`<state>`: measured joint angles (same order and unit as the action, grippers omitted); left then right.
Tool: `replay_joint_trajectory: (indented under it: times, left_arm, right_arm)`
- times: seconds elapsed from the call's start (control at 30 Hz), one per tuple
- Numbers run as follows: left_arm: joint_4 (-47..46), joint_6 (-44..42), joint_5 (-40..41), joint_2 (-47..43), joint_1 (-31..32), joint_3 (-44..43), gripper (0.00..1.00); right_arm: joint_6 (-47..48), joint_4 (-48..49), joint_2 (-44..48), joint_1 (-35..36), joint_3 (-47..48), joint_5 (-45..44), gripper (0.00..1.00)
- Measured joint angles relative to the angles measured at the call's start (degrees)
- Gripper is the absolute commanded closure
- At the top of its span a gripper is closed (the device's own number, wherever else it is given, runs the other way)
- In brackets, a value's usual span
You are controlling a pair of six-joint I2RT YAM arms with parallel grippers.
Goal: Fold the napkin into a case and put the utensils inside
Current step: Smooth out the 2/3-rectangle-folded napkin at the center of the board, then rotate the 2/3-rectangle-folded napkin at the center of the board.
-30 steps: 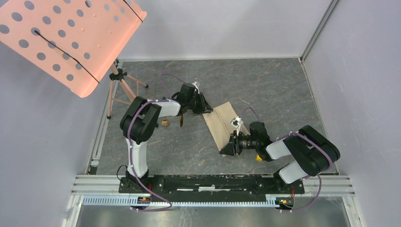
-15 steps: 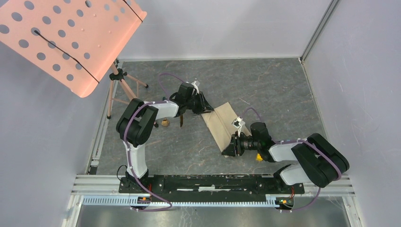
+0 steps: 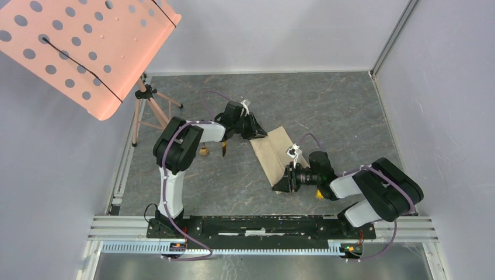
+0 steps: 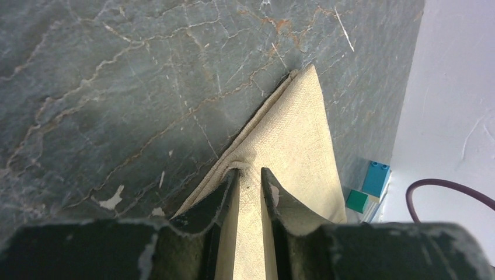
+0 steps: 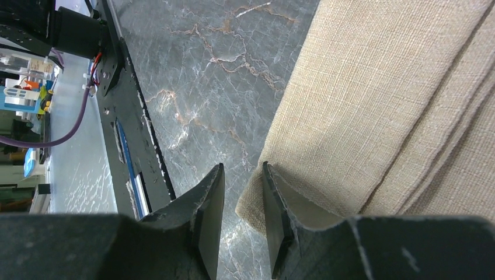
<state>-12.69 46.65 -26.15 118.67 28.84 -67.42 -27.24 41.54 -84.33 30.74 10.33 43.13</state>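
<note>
The beige napkin [image 3: 274, 153] lies folded into a long strip, slanting across the middle of the stone table. My left gripper [image 3: 260, 134] rests on its far left corner. In the left wrist view its fingertips [image 4: 250, 172] stand a narrow gap apart on the napkin [image 4: 297, 134], with cloth showing between them and puckered at the left tip. My right gripper [image 3: 280, 182] is at the near corner. In its wrist view the jaws [image 5: 240, 168] stand open with the napkin's [image 5: 379, 87] corner between them, touching the right finger. The utensils [image 3: 223, 149] lie left of the napkin, partly under my left arm.
A pink perforated panel [image 3: 87, 52] on a tripod [image 3: 149, 111] overhangs the far left corner. Blue [image 4: 376, 178] and green [image 4: 356, 201] blocks lie by the wall beyond the napkin. A yellow block [image 3: 319, 194] peeks from under my right arm. The mounting rail [image 3: 262, 224] runs along the near edge.
Both grippers have stayed at the napkin's two ends. The arms' elbows have shifted slightly sideways and back, and the napkin has not visibly moved.
</note>
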Motion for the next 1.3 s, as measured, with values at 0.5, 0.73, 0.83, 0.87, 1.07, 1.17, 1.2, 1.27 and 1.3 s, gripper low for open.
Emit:
replay_joint_trajectory:
  times: [0.5,0.73,0.83,0.87,1.07,1.17,1.2,1.27,1.3]
  left_arm:
    - [7.0,-0.7,-0.3,-5.8,0.3,-1.7,0.5]
    - [6.9,-0.9,0.2,-19.0,0.3,5.4,0.43]
    - [6.7,-0.8,0.9,-22.6,0.3,11.2,0.41]
    - [6.8,-0.8,1.6,-23.4,0.3,13.4,0.41]
    - [7.3,0.1,3.6,-23.0,0.4,20.3,0.37]
    - [5.4,1.0,3.7,-21.0,0.5,20.5,0.37]
    - [4.9,1.2,3.8,-20.3,0.6,20.4,0.38]
    - [4.0,1.5,4.3,-18.9,0.8,20.2,0.38]
    - [3.7,1.6,4.7,-18.0,0.8,19.9,0.38]
  right_arm:
    - [0.5,-4.6,2.7,0.1,2.5,-1.1,0.55]
    - [9.1,-23.2,11.7,-0.5,10.7,-9.7,0.47]
    - [12.0,-30.1,14.4,-1.6,12.4,-14.0,0.47]
    - [12.9,-32.2,15.1,-1.9,12.9,-15.5,0.48]
    - [15.9,-41.9,17.6,-3.3,14.9,-24.8,0.44]
    - [16.5,-45.0,19.4,-4.5,14.9,-28.1,0.41]
    - [16.7,-45.6,20.0,-4.9,14.9,-28.9,0.42]
    - [17.0,-46.8,21.1,-5.8,14.9,-30.4,0.41]
    - [17.1,-47.2,21.4,-6.3,14.9,-31.3,0.4]
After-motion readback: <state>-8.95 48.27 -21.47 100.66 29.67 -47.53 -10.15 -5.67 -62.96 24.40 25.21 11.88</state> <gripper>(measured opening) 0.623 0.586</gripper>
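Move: Resting on the napkin's far short edge is the left hand, with the middle of the folded napkin about 9 cm back and 6 cm to its right, 1 cm lower; the knife lies some 15 cm to its left, about level. From the right hand, at the napkin's near-left corner, that same middle is roughly 11 cm ahead and 2 cm right, 1 cm down. The yellow block sits about 16 cm right of this hand and 2 cm back, the teal block some 20 cm right and 4 cm ahead. Coming free of the napkin's far edge, the left hand rises nearly 10 cm, swings about 8 cm back and 5 cm left, and sinks to its former height just outside the left long edge. The right hand waits, then leaves the near-left corner with a low hop forward, then right, to the near-right end, tipping its fingers some 30 degrees steeper and turning them clockwise. Both grippers open wider. ##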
